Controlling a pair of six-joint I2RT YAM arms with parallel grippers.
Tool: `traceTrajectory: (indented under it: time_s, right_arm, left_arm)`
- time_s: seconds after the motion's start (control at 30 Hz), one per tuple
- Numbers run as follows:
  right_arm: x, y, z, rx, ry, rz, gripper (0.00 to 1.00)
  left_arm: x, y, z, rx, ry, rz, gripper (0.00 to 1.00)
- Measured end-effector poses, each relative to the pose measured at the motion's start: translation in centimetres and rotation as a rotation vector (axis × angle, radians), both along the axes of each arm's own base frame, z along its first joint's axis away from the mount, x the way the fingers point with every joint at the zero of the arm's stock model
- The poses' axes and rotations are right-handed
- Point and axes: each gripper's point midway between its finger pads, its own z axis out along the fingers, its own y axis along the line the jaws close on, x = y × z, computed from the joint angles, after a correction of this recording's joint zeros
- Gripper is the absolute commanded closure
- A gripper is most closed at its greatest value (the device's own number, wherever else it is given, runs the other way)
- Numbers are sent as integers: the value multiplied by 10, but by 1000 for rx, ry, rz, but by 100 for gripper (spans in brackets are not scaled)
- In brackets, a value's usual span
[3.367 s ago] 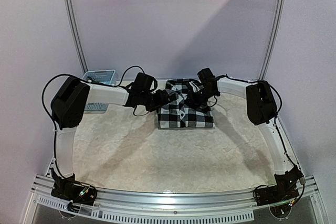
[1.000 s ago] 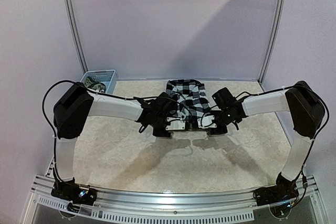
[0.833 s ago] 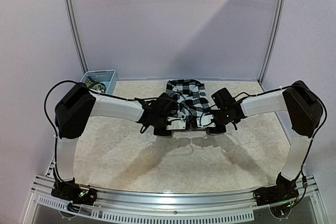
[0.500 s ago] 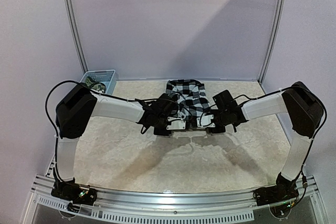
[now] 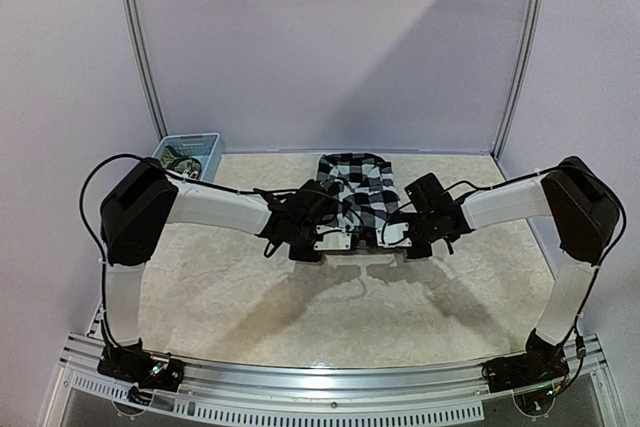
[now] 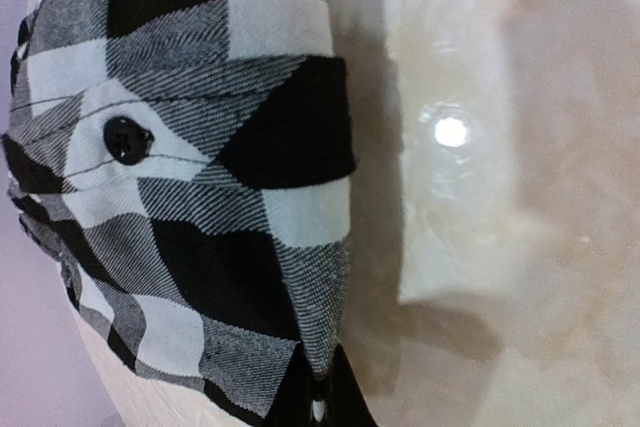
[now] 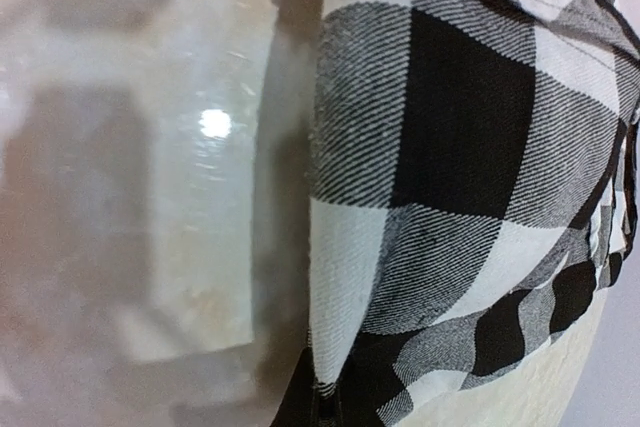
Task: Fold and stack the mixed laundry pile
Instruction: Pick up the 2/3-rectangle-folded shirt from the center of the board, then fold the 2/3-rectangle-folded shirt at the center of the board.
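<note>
The black-and-white checked shirt (image 5: 358, 185) lies at the back middle of the table, and its near edge is raised off the surface. In the top view my left gripper (image 5: 334, 238) is at the shirt's near left corner and my right gripper (image 5: 396, 235) at its near right corner. In the left wrist view the left gripper (image 6: 318, 409) is shut on a corner of the checked shirt (image 6: 200, 197). The right wrist view shows the right gripper (image 7: 326, 411) shut on a hem corner of that shirt (image 7: 460, 147). The rest of the laundry pile cannot be made out.
A light blue lattice basket (image 5: 203, 141) stands at the back left corner with some dark cloth inside. The beige marbled table (image 5: 250, 297) stretches between the shirt and the arm bases. Purple walls and a metal frame close in the back and sides.
Both arms came from over the shirt's middle to its near edge. Within the last second both grippers closed on the near corners.
</note>
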Motion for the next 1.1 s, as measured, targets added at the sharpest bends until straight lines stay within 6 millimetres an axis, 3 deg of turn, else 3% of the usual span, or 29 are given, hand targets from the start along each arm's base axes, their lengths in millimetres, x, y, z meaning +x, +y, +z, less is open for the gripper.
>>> traceTrajectory:
  time_s: [0.1,0.33,0.47,0.67,0.83,0.97,1.1]
  right_arm:
    - [-20,1,20,23,46,14,98]
    - [-69,0,92,135,159,19,98]
    - [-102,-2,120,190,297,21,99]
    - [-135,-4,146,226,437,25,98]
    - [-145,-6,133,195,529,18,98]
    - [-137,-1,122,171,577,2,98]
    - [-110,5,136,204,563,-21,98]
  left_arm:
    - [-16,2,20,-12,32,23,100]
    - [-76,-1,103,-108,97,54,100]
    - [-107,-3,134,-155,151,58,100]
    - [-121,-4,146,-175,218,81,100]
    - [-126,-5,135,-170,285,105,100]
    - [-112,1,123,-179,327,162,100]
    - [-83,6,134,-251,335,222,100]
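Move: Just behind the near edge of the folded shirt, both hands already pinch its corners, some 20 cm apart and barely above the board. The middle of the shirt lies about 14 cm ahead of the left hand and 10 cm to its right; the bare board behind it is about 12 cm back and 10 cm right. The blue basket stands about 25 cm ahead and 29 cm left of the left hand. From the right hand, the shirt's middle is about 14 cm ahead and 11 cm left. Keeping their pinch on the two near corners, both hands lift the held edge together some 14 cm while drawing it back 12 to 14 cm over the bare board. They then dip about 2 cm and swing forward again by 3 or 4 cm, rising slightly. Their fingertips tilt back under towards the base, about 20 degrees on the left and 30 on the right. ##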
